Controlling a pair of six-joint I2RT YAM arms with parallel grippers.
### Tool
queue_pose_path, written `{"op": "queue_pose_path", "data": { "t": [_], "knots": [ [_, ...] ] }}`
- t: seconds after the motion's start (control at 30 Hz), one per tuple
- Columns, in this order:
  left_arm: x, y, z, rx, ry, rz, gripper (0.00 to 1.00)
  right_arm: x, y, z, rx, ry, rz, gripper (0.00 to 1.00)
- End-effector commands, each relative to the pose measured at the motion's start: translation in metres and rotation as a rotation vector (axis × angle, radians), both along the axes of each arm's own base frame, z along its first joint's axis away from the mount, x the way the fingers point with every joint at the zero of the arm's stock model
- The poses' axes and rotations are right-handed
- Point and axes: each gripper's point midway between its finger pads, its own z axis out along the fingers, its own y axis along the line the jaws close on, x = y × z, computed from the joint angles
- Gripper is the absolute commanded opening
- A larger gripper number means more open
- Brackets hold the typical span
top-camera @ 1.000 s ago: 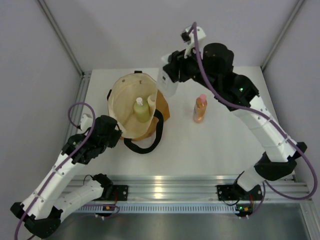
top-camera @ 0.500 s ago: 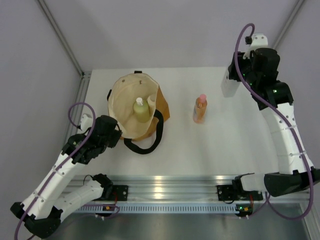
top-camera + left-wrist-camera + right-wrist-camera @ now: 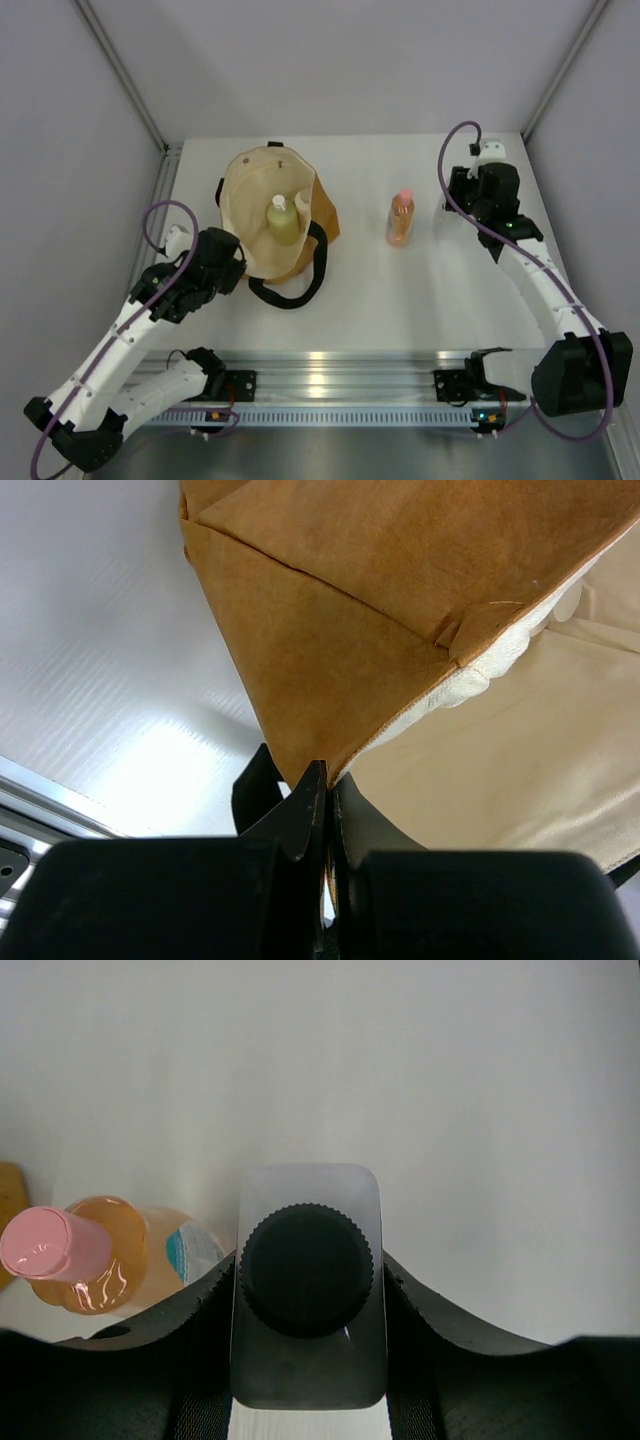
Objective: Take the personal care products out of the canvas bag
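Note:
The tan canvas bag stands open at the table's left. Inside it stand a yellow-green bottle with a white cap and a pale item, half hidden by the rim. My left gripper is shut on the bag's near rim. An amber bottle with a pink cap stands on the table right of the bag. To its right, my right gripper is shut on the whitish bottle with the black cap, low over the table. The amber bottle is close on its left.
One of the bag's black loop handles lies on the table in front of it. Grey walls close in the table at the back and on both sides. An aluminium rail runs along the near edge.
My right arm has carried the whitish bottle from beside the bag, across to the right of the amber bottle, and lowered it toward the table. The left arm has hardly moved.

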Motion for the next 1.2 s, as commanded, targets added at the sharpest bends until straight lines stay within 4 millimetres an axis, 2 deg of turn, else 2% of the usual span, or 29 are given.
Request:
{"op": "queue_pose_path", "data": {
  "t": [0.0, 0.03, 0.07, 0.1, 0.13, 0.17, 0.2, 0.27, 0.6, 0.73, 0.8, 0.83, 0.9, 1.07, 1.17],
  "knots": [
    [0.003, -0.004, 0.012, -0.017, -0.025, -0.013, 0.00, 0.016, 0.009, 0.110, 0.122, -0.458, 0.031, 0.00],
    [0.003, -0.004, 0.011, -0.016, -0.024, -0.013, 0.00, 0.017, 0.010, 0.104, 0.125, -0.454, 0.040, 0.00],
    [0.003, -0.004, 0.011, -0.016, -0.024, -0.013, 0.00, 0.016, 0.012, 0.086, 0.121, -0.430, 0.047, 0.00],
    [0.003, -0.005, 0.011, -0.016, -0.022, -0.013, 0.00, 0.016, 0.014, 0.090, 0.124, -0.469, 0.050, 0.00],
    [0.003, -0.005, 0.011, -0.018, -0.022, -0.014, 0.00, 0.016, 0.013, 0.084, 0.122, -0.473, 0.048, 0.00],
    [0.004, -0.005, 0.011, -0.017, -0.021, -0.014, 0.00, 0.014, 0.013, 0.070, 0.114, -0.461, 0.050, 0.00],
    [0.003, -0.005, 0.011, -0.018, -0.022, -0.017, 0.00, 0.015, 0.013, 0.071, 0.105, -0.483, 0.058, 0.00],
    [0.003, -0.005, 0.010, -0.015, -0.020, -0.016, 0.00, 0.016, 0.012, 0.055, 0.080, -0.460, 0.053, 0.00],
    [0.005, -0.007, 0.008, -0.012, -0.009, -0.018, 0.00, 0.015, 0.022, 0.016, 0.014, -0.411, 0.084, 0.00],
    [0.004, -0.006, 0.007, -0.007, -0.008, -0.018, 0.00, 0.017, 0.019, 0.004, 0.023, -0.374, 0.055, 0.00],
    [0.004, -0.006, 0.005, -0.005, -0.004, -0.018, 0.00, 0.016, 0.019, 0.002, 0.039, -0.354, 0.048, 0.06],
    [0.003, -0.006, 0.004, -0.007, -0.001, -0.018, 0.00, 0.016, 0.021, 0.001, 0.048, -0.343, 0.048, 0.16],
    [0.004, -0.006, 0.003, -0.006, 0.002, -0.019, 0.00, 0.018, 0.021, -0.001, 0.048, -0.327, 0.051, 0.18],
    [0.003, -0.006, 0.004, -0.007, -0.003, -0.019, 0.00, 0.019, 0.024, -0.001, 0.060, -0.312, 0.054, 0.35],
    [0.002, -0.005, 0.004, -0.009, -0.005, -0.016, 0.00, 0.020, 0.024, -0.004, 0.066, -0.304, 0.057, 0.40]
  ]
}}
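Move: Almost straight below the right hand, which already grips the white black-capped bottle, is its free spot of table, some 22 cm down. The orange bottle stands about 10 cm to this hand's left and level with it, its middle some 13 cm lower; the canvas bag is about 36 cm left, also level. From the left hand, pinching the bag's rim, the spot lies some 17 cm ahead, 43 cm right and 20 cm below. Sinking about 8.5 cm beside the orange bottle, the right hand lowers the still-gripped white bottle towards the table, fast at first, then easing almost to a stop before a last half centimetre down. It drifts roughly 1 cm left; the fingers keep their hold, and the wrist barely turns. Whether the bottle's base meets the table can't be seen clearly. ##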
